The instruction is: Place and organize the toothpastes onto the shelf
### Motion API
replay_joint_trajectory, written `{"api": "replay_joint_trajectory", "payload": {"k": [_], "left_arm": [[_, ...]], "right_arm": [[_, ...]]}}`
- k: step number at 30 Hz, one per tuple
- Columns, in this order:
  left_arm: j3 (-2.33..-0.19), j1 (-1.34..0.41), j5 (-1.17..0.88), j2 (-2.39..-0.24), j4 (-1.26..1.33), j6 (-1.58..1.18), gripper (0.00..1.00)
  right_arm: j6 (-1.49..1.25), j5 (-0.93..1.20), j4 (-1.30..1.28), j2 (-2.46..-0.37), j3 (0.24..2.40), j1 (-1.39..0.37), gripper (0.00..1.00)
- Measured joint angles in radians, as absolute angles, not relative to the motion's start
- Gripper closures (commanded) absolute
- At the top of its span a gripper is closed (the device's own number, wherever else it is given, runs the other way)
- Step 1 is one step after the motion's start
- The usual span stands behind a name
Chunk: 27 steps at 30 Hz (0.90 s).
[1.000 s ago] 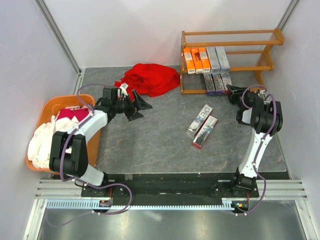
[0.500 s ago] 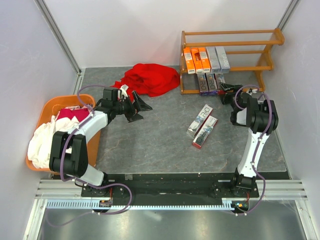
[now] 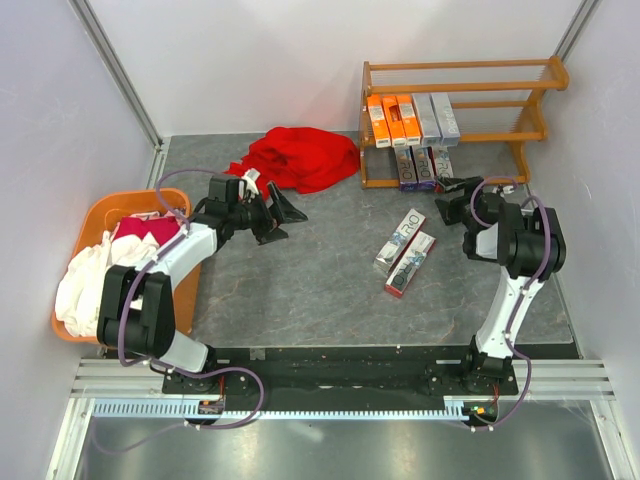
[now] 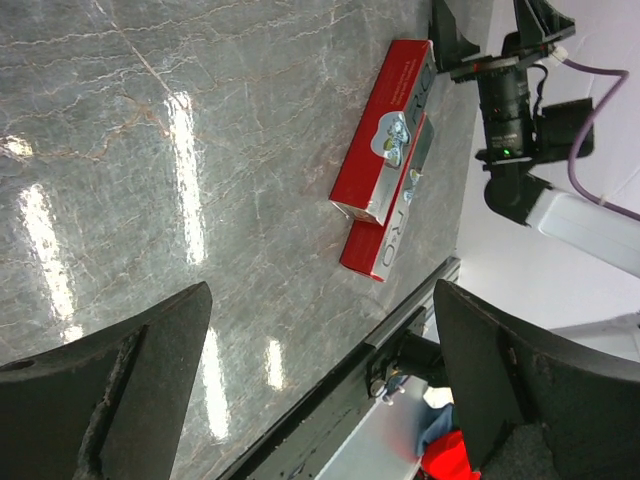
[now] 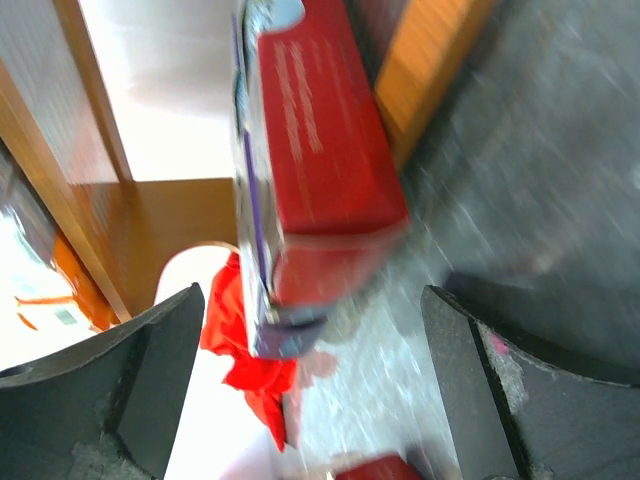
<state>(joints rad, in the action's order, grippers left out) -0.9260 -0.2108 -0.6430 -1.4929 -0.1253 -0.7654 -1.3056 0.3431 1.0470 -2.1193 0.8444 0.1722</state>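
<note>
The shelf (image 3: 460,68) stands at the back right. Its middle tier holds three orange toothpastes (image 3: 392,120) and two silver-grey ones (image 3: 437,117); three darker boxes (image 3: 422,166) lie on the lowest tier. Two more boxes (image 3: 403,250) lie side by side on the table, also in the left wrist view (image 4: 385,150). My right gripper (image 3: 452,196) is open just in front of the lowest tier; a red and purple box (image 5: 320,170) lies off its fingertips, between no pads. My left gripper (image 3: 285,213) hovers open over the table, left of centre, holding nothing.
A red cloth (image 3: 300,158) is heaped left of the shelf. An orange basket (image 3: 98,216) with white and red cloths sits at the left edge. Grey walls close in the table on three sides.
My right gripper has opened, let go of the red and purple box on the lowest tier, and drawn back from the shelf. The left gripper has shifted slightly right.
</note>
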Motion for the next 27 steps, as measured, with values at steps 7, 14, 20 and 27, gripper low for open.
{"api": "replay_joint_trajectory", "payload": {"k": [7, 14, 20, 27], "left_arm": [[-0.951, -0.28, -0.576, -1.497, -0.15, -0.736, 0.0], [-1.081, -0.413, -0.432, -1.559, -0.218, -0.675, 0.0], [-1.247, -0.55, -0.265, -1.673, -0.306, -0.594, 0.0], [-1.438, -0.68, -0.11, -1.824, -0.386, -0.508, 0.0]], "right_arm": [[-1.261, 0.36, 0.997, -1.999, 0.702, 0.176, 0.02], [-1.185, 0.399, 0.839, -1.794, 0.588, 0.193, 0.02], [-1.053, 0.404, 0.632, -1.521, 0.548, 0.194, 0.02], [-0.889, 0.402, 0.353, -1.263, 0.549, 0.194, 0.02]]}}
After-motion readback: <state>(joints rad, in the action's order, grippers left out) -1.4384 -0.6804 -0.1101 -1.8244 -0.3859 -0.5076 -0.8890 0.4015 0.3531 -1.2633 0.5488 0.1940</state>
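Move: About 25 cm to the left hand's right, 3 cm ahead and 12 cm below, lies the inner red toothpaste; the outer red toothpaste is some 5 cm farther back and about 27 cm right. From the right hand, the inner one is roughly 15 cm back, 9 cm left and 4 cm lower, the outer one 22 cm back, 8 cm left. The shelved red toothpaste lies some 12 cm straight ahead of the right hand, with the purple toothpaste 5 cm to its left. Sweeping right by about 13 cm towards the inner red toothpaste, the empty, wide-open left hand speeds up after a slow start and rolls its left side upward. Meanwhile the right hand, already open, backs about 14 cm off the shelved red toothpaste, first level, then also climbing some 8 cm, its left side rolling down about 20 degrees. ##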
